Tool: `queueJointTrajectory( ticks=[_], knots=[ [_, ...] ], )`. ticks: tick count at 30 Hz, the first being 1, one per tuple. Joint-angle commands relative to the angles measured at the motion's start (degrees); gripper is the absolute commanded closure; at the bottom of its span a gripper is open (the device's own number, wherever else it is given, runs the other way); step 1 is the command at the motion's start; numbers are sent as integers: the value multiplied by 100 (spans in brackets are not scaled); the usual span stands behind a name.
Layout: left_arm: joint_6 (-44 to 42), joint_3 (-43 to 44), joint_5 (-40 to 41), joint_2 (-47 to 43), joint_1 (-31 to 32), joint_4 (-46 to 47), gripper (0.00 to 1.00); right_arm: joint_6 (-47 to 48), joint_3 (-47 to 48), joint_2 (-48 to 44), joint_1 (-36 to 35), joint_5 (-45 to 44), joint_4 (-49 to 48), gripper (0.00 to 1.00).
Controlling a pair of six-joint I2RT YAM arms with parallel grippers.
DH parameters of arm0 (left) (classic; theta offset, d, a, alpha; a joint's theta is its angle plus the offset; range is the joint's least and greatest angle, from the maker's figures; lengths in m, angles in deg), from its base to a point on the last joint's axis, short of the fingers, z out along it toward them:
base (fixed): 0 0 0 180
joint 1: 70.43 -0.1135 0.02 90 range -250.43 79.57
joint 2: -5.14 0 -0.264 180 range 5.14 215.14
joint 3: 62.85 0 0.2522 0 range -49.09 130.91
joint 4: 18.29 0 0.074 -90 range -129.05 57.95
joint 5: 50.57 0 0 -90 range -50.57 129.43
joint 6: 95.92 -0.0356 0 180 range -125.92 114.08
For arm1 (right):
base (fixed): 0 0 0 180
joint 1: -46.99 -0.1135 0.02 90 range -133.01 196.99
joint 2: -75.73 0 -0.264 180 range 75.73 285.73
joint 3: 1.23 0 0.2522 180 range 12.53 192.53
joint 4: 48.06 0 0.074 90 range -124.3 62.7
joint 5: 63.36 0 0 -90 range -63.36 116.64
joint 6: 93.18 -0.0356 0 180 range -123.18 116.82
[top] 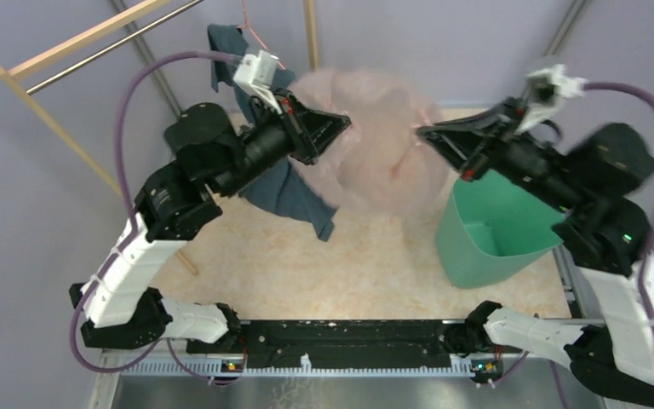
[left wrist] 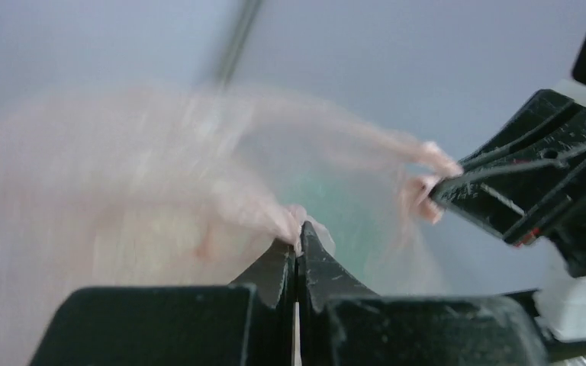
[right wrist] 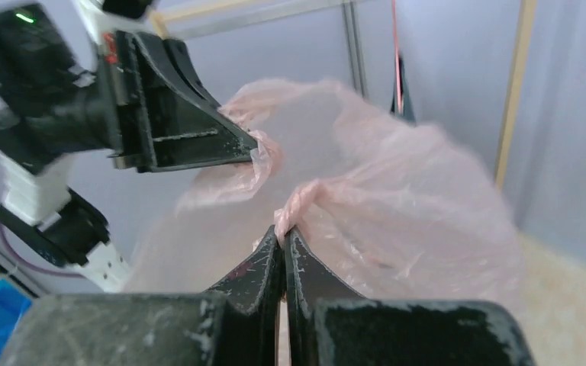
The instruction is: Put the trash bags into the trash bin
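A thin pale pink trash bag [top: 383, 153] hangs in the air, stretched wide between my two grippers, above the table's far side. My left gripper [top: 347, 124] is shut on its left edge, seen pinched at the tips [left wrist: 299, 231]. On the opposite edge my right gripper [top: 420, 133] is shut on a twisted bit of film [right wrist: 284, 226]. The teal-green trash bin [top: 490, 234] stands on the table at the right, below my right arm and just right of the bag [right wrist: 397, 191]. The bag [left wrist: 145, 198] is blurred in the left wrist view.
A dark blue-grey cloth shirt [top: 285, 192] hangs behind my left arm from a wooden and metal rack [top: 85, 43]. A metal post [top: 562, 34] stands at the back right. The pale tabletop [top: 306, 264] spreads out under the bag.
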Motion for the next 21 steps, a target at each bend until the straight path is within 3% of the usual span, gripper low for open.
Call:
queueJointTrajectory(
  ticks=[1, 4, 6, 8, 10, 12, 15, 17, 19, 21],
  knots=[
    [-822, -266, -793, -723, 17, 937, 100, 394, -19, -692, -6, -6, -367, 100],
    [-434, -3169, 802, -1947, 15, 1520, 100, 198, -1614, -1373, -4, -661, -551, 100],
    [322, -4566, 1604, -2374, 11, 920, 100, -374, -2783, -1587, -8, -656, -505, 100],
    [1281, -5707, 1736, -2502, 4, -73, 100, -1059, -4032, -1660, -3, 172, -830, 100],
    [2761, -6517, 1577, -2544, 11, -1246, 100, -1695, -5225, -1733, -8, 861, -1304, 100],
    [3189, -6927, 1178, -2796, 11, -1495, 100, -1845, -5507, -1916, -4, 827, -1348, 100],
    [2305, -6624, 1058, -3352, 3, -457, 100, -1151, -4640, -1947, -6, 86, -857, 100],
    [1390, -5789, 1098, -3303, -7, 339, 100, -497, -3503, -1502, -7, -232, -510, 100],
    [366, -4331, 948, -2696, -7, 613, 100, 42, -2214, -841, -1, -352, -154, 100],
    [-258, -2444, 670, -1814, -7, 244, 100, 345, -1098, -467, -2, -289, 42, 100]
  ],
)
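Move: Off to the right and low down stands the trash bin, its middle roughly 26 cm right of the right hand, 4 cm back and 40 cm below it; from the left hand it is some 38 cm to the right, 5 cm back and 40 cm down. Both hands already pinch the pink trash bag, raised high between them. The dark cloth lies about 22 cm ahead of the left hand, 10 cm to its left and 30 cm lower. Shaking the trash bag, both shut grippers lift about 5 cm, then whip down, the left by some 45 cm and the right by nearly 40, wrists tipping fingers-down about 40 degrees, before rebounding upward 10 to 13 cm and partly levelling. The left hand also swings about 10 cm to its left, away from the right hand, while the right dips back 5 cm early and returns; both keep their pinch. ##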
